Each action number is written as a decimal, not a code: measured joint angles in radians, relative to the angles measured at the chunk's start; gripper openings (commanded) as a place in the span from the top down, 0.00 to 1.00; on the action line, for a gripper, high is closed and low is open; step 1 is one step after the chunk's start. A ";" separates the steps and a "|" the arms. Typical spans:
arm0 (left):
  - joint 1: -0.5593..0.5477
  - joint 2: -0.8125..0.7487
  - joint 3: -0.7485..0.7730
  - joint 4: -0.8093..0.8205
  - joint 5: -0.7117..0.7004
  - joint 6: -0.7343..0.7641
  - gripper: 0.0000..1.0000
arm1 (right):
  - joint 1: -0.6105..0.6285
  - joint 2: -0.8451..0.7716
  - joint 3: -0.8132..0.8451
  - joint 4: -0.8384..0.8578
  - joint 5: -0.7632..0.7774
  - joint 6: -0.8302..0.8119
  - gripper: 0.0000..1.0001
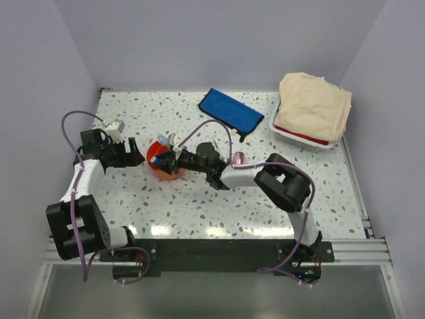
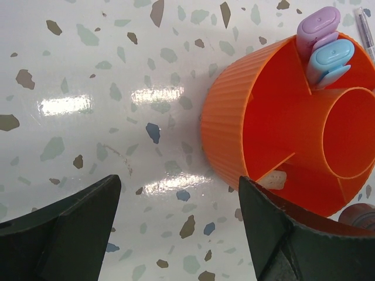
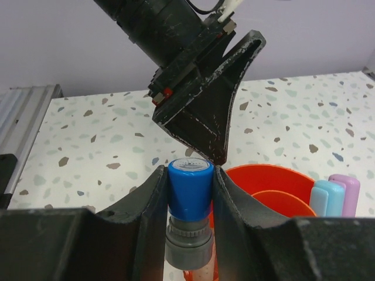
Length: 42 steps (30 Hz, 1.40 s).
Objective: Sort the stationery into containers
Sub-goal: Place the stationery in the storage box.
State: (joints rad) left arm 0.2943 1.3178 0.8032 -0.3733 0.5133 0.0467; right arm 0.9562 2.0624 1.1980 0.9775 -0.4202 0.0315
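Observation:
My right gripper [image 3: 188, 171] is shut on a blue-capped glue stick [image 3: 189, 193] with a grey collar, held upright just above the near rim of the round orange tub [image 3: 275, 178]. A light blue marker [image 3: 326, 199] and a lilac marker [image 3: 348, 193] stand together in one compartment of the tub [image 2: 234, 129]. My left gripper [image 2: 176, 228] is open beside the tub, empty, with its right finger [image 2: 281, 234] close to the ribbed wall. From above, both grippers [image 1: 136, 158] [image 1: 169, 157] meet at the tub [image 1: 166, 173]. The blue pouch [image 1: 230, 113] lies flat at the back.
A white basket [image 1: 292, 135] with red and beige cloth stands at the back right. A thin pen [image 2: 364, 29] lies on the table beyond the tub. A small pink item [image 1: 237, 158] sits by the right forearm. The walls enclose the table on three sides.

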 measured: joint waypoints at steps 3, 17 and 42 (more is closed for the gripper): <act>0.000 0.000 0.000 0.001 -0.004 0.000 0.14 | -0.002 0.013 0.000 0.033 -0.021 -0.029 1.00; 0.000 0.025 0.000 0.013 -0.023 0.000 0.14 | -0.016 0.060 0.000 0.101 -0.053 -0.089 1.00; 0.000 0.027 -0.010 0.020 -0.027 0.002 0.13 | -0.021 0.108 0.019 0.115 -0.068 -0.133 0.39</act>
State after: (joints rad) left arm 0.2943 1.3445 0.7933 -0.3534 0.4866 0.0483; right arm 0.9348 2.1708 1.2175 1.0924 -0.4885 -0.1013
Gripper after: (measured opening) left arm 0.864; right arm 0.547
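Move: The right hand, its fingers pointing left, already holds the small blue-capped bottle upright above the near side of the storage box. The box's middle is about 4 cm ahead of this hand, 1 cm to its left and 12 cm below. In the box, the lilac and light-blue markers stand roughly 9 cm ahead of the hand, 1 cm left and 8 cm down. For the idle left hand, the box lies some 10 cm to the right, 1 cm back and 5 cm below. Down by about 3 cm overall, after a rise of less than a centimetre, the right hand lowers the blue-capped bottle into the storage box's near compartment, beside the centre tube, easing about 1 cm forward and rolling just under 10 degrees about its fingers so their forward side lifts. Once down it stays at that height, and only then do the fingers open and let go of the bottle. ##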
